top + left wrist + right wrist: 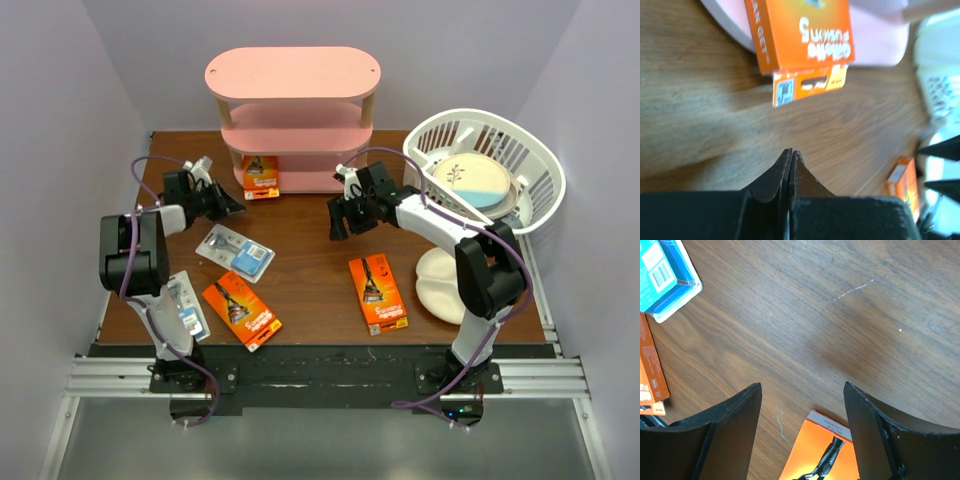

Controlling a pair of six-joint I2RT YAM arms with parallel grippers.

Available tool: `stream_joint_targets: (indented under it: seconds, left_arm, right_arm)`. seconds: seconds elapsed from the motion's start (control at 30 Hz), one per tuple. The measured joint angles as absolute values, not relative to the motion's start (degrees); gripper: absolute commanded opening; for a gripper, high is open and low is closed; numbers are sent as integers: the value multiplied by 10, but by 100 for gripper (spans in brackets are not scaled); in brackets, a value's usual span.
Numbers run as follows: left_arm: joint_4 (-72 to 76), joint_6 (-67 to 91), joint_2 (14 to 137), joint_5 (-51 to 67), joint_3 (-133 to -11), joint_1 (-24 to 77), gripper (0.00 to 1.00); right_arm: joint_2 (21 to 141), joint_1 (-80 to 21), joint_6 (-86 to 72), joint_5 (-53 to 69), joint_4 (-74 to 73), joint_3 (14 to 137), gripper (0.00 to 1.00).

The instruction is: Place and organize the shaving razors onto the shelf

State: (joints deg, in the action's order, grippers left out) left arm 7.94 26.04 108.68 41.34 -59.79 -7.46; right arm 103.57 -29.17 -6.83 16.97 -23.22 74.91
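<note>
The pink shelf (pixel 292 75) stands at the back centre. One orange razor pack (pixel 260 177) lies on its bottom board with its near end sticking out over the table; it also shows in the left wrist view (pixel 800 35). My left gripper (pixel 236 206) (pixel 791 153) is shut and empty, just left of that pack. My right gripper (pixel 336 220) (pixel 802 390) is open and empty over bare table, above the far end of an orange pack (pixel 826 452) (pixel 377 292). A blue-and-white blister pack (pixel 236 249) (pixel 662 275) and a third orange pack (pixel 241 311) lie left of centre. A second blister pack (pixel 186 306) lies by the left arm's base.
A white slatted basket (pixel 535 170) holding a round plate (pixel 470 183) stands at the back right. A white dish (pixel 438 285) lies on the table beside the right arm. The wooden table (pixel 310 260) ends at a black rail in front.
</note>
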Motion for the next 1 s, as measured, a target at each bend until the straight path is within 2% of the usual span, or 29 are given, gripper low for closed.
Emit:
stream_joint_targets:
  seconds: [0.43,1.0]
  left_arm:
    - [253,456,1185,452,-619,-65,0]
    - [300,515,1238,448,-680,-63,0]
  right_arm:
    - [1038,-292,-57,156,-233,750,71]
    - [1069,-292,-43,139,-251,785,72]
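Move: Just ahead and to the right of the shut left fingers, the orange razor box lies on the shelf's bottom tier, its middle some 12 cm forward and 4 cm right, about level with them. The shelf's left front post stands roughly 9 cm ahead and 1 cm left. On the table, the blister razor pack is about 10 cm back, 1 cm left and 4 cm lower. From the right hand, the box is some 14 cm forward, 16 cm left and 5 cm lower. Reaching forward about 7 cm and veering some 2 cm right, mostly early on, the left hand brings its shut fingertips up against the near end of the orange razor box, to push it farther into the bottom tier. Height hardly changes overall, while the wrist rolls some 15 degrees, its left side dropping, and the fingers stay closed. ##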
